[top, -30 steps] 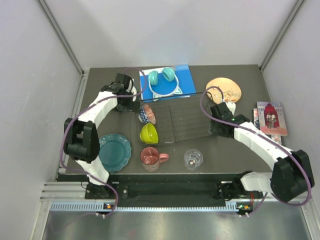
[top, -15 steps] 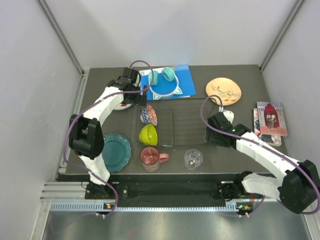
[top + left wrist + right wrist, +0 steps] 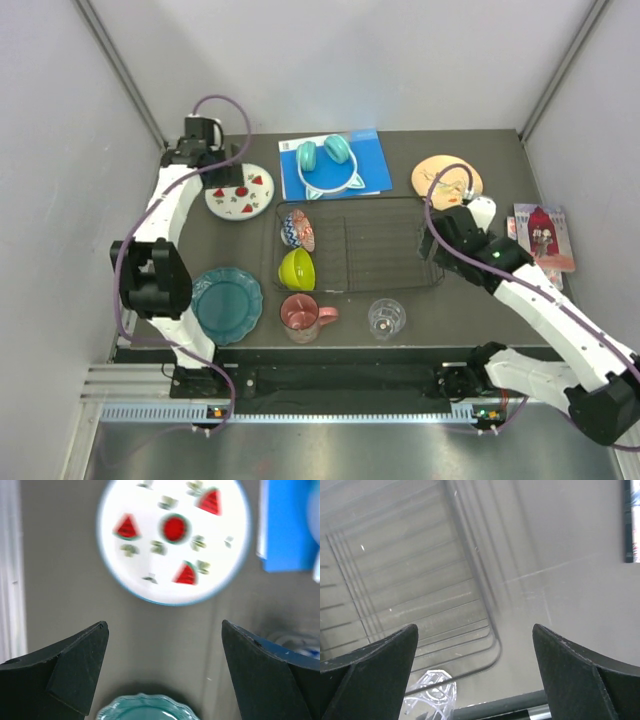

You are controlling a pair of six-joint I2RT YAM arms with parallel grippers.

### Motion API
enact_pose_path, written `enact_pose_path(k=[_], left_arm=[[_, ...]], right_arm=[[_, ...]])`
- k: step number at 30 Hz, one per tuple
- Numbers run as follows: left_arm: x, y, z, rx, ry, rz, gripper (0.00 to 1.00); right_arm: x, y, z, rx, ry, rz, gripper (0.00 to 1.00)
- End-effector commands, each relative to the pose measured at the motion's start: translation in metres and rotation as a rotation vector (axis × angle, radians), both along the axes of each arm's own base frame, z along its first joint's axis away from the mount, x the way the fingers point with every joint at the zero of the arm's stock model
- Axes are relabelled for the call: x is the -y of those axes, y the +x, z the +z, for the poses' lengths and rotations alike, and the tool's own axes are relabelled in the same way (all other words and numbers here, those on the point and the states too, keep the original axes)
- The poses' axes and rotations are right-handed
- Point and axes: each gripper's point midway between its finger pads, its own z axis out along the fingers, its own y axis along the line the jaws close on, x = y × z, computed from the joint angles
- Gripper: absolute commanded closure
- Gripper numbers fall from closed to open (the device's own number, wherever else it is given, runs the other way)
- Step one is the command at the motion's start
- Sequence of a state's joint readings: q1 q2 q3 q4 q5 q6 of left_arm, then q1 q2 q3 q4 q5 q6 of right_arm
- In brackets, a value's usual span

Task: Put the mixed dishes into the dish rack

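Note:
The black wire dish rack (image 3: 370, 245) lies mid-table, with the small patterned bowl (image 3: 295, 230) and the lime-green bowl (image 3: 297, 267) at its left end. Flat at the far left lies the white watermelon plate (image 3: 240, 192) (image 3: 172, 537). My left gripper (image 3: 200, 160) (image 3: 165, 645) hangs open above it, holding nothing. The teal plate (image 3: 227, 304) (image 3: 145, 711), pink mug (image 3: 303, 315) and clear glass (image 3: 386, 317) (image 3: 430, 692) stand near the front. At the far right sits the floral plate (image 3: 447, 180). My right gripper (image 3: 452, 238) (image 3: 475, 630) is open and empty over the rack's right end (image 3: 420, 605).
Teal cat-ear headphones (image 3: 328, 160) rest on a blue book (image 3: 370, 160) (image 3: 287, 525) behind the rack. A picture magazine (image 3: 543, 238) lies at the right edge. Grey walls close in both sides, and a metal rail runs along the front.
My left arm has swung from the rack's far-left corner out to the far left, uncovering the watermelon plate. My right gripper has opened and drawn back from the rack's right edge.

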State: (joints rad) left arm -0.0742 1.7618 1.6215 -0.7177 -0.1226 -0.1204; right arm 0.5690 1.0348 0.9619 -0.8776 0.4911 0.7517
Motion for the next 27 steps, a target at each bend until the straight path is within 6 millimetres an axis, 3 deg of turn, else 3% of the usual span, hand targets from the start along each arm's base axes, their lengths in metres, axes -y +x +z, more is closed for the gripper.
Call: enact_pose_path(k=[1,2,4,5,7,16,20,27], left_arm=[[-0.047,0.009,-0.008,0.015,-0.043,0.091,0.01],[-0.063,0.010,-0.017,0.002,-0.075,0.139,0.01],[-0.068,0.012,-0.042,-0.045,-0.170,0.149,0.01],[-0.079,0.012,-0.048,-0.053,-0.200,0.190,0.01],[-0.082,0.019,-0.062,-0.052,-0.232,0.194,0.01],[-0.077,0.070,-0.082,0.025,-0.337,0.106,0.02],[-0.085,0.091,-0.084,0.086,-0.397,0.099,0.04],[-0.094,0.102,-0.116,0.058,-0.417,0.120,0.05]], right_arm=[[0.016,-0.002,0.043,0.127,0.014,-0.069,0.04],[0.018,-0.003,0.052,0.165,0.032,-0.073,0.04],[0.020,-0.002,0.062,0.210,0.043,-0.069,0.04],[0.021,-0.004,0.065,0.229,0.053,-0.067,0.04],[0.020,-0.005,0.068,0.242,0.068,-0.057,0.04],[0.018,-0.015,0.083,0.355,0.174,-0.019,0.05],[0.010,-0.013,0.086,0.356,0.193,0.015,0.05],[0.003,-0.009,0.094,0.354,0.201,0.039,0.05]])
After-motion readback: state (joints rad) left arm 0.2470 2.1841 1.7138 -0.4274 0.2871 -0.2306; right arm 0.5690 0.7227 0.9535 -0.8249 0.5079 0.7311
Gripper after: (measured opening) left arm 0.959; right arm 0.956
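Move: The white watermelon plate lies about 10 cm ahead of my left hand, roughly 2 cm to its left and 18 cm below. From that same hand, the teal plate is some 24 cm back and 2 cm left, the headphones about 19 cm ahead and 26 cm right, and the patterned bowl in the rack around 4 cm back and 17 cm right. From my right hand, the watermelon plate is roughly 31 cm ahead and 56 cm left. I bring my open left hand down about 12 cm to the left rim of the watermelon plate: first a swing left of some 10 cm, then a steep drop, finally 6 to 7 cm forward. Its left side rolls down by some 20 degrees, slanting the fingertips rightward, without touching the plate yet. My empty right hand rises about 7 cm off the rack's right end, tilting its fingers up. ##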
